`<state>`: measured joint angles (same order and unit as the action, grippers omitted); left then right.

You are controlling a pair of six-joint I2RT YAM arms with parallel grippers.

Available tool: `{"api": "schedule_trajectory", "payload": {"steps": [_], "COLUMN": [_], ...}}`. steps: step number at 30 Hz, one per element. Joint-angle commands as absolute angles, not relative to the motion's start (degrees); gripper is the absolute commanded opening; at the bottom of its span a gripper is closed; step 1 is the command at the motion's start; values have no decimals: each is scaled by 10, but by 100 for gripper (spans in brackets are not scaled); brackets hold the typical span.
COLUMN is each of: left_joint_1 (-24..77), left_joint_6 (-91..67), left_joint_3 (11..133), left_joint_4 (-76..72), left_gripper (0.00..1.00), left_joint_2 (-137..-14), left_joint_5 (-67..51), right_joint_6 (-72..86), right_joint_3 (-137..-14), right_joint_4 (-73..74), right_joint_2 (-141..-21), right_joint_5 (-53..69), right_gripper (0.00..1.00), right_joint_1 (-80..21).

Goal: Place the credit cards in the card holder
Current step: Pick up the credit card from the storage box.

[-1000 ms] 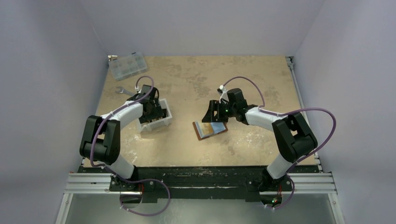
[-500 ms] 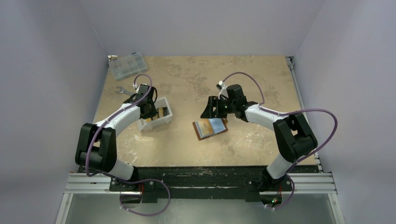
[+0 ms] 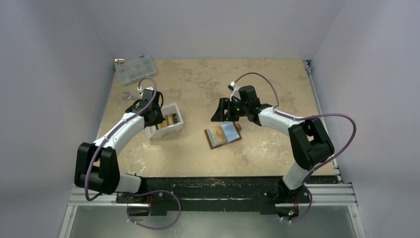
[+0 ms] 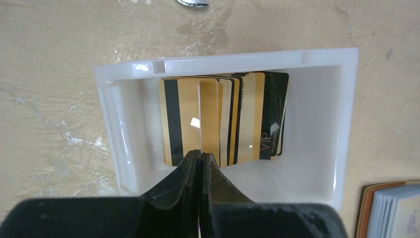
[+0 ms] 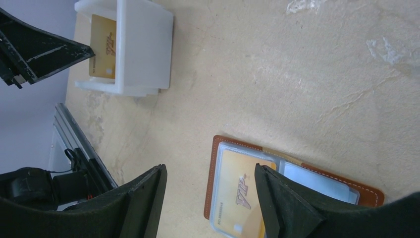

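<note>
The credit cards (image 4: pixel 247 119), gold and black, lie stacked in a white tray (image 4: pixel 228 57). My left gripper (image 4: pixel 201 154) is shut on one gold card (image 4: pixel 200 114), which shows edge-on above the stack. In the top view this gripper (image 3: pixel 157 115) hangs over the tray (image 3: pixel 174 124). The card holder (image 3: pixel 223 135) lies open at the table's middle, brown leather with clear sleeves (image 5: pixel 307 181). One sleeve holds a gold VIP card (image 5: pixel 240 193). My right gripper (image 5: pixel 210 168) stands open by the holder's far side with nothing between its fingers, a little behind the holder in the top view (image 3: pixel 220 111).
A clear compartmented box (image 3: pixel 134 69) sits at the far left corner. A silver wrench (image 3: pixel 130 95) lies just behind the tray. The tray (image 5: pixel 143 44) and a left finger (image 5: pixel 44 52) show in the right wrist view.
My left gripper has shut on a card in the tray and has risen. My right gripper has drawn back from the card holder, still open.
</note>
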<state>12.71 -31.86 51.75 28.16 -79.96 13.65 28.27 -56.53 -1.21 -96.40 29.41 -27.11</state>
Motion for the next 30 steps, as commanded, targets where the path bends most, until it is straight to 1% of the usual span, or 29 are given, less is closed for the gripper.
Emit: {"api": "schedule_trajectory", "payload": {"steps": [1, 16, 17, 19, 20, 22, 24, 25, 26, 27, 28, 30], "left_joint_1": [121, 113, 111, 102, 100, 100, 100, 100, 101, 101, 101, 102], "left_joint_6": [-297, -277, -278, -280, -279, -282, -291, -293, -293, -294, -299, -313], "left_joint_3": [550, 580, 583, 586, 585, 589, 586, 577, 571, 565, 564, 555], "left_joint_4": [293, 313, 317, 327, 322, 322, 323, 312, 299, 289, 289, 292], "left_gripper": [0, 0, 9, 32, 39, 47, 51, 63, 79, 91, 94, 95], "left_joint_2": [-758, -717, -727, -755, -770, -808, -830, -836, -844, -854, -869, -896], "left_joint_5": [130, 100, 99, 83, 69, 68, 84, 84, 81, 78, 80, 92], "right_joint_6": [277, 270, 270, 269, 269, 269, 269, 269, 270, 272, 273, 274], "right_joint_3": [-604, -638, -638, -638, -637, -634, -631, -628, -625, -620, -617, -613], "right_joint_4": [-12, -6, -6, -6, -6, -7, -7, -8, -10, -15, -16, -18], "right_joint_2": [-963, -982, -982, -981, -980, -978, -976, -974, -971, -969, -968, -965], "right_joint_5": [284, 297, 298, 300, 300, 301, 302, 302, 301, 301, 301, 302], "right_gripper": [73, 73, 73, 73, 73, 73, 73, 73, 73, 73, 73, 73], "right_joint_1": [-277, -286, -286, -287, -288, -289, -290, -290, -291, -292, -292, -293]}}
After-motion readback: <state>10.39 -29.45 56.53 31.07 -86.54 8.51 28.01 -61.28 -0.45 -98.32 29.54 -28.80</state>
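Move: My left fingers are shut on the top edge of an upright credit card, whose middle lies about 2 cm ahead of my hand point and 3 cm below. The other cards lie fanned some 3 cm ahead, 2 cm to the right and 6 cm down, in the storage box, whose middle is 1 cm ahead, 3 cm right and 5 cm below. The card holder is roughly 28 cm right and 5 cm back, 7 cm lower. From my right hand the upright card is about level ahead, 29 cm left and 5 cm below. I lift my left hand about 6 cm straight up from the box, fingers still shut and tipping slightly outward. Then I reverse, opening them nearly wide and letting go of the card as I come quickly down some 7 cm towards the cards, the wrist tipping back down about 15 degrees. Meanwhile my empty, open right hand drifts about 2.5 cm left, up and a little forward. ##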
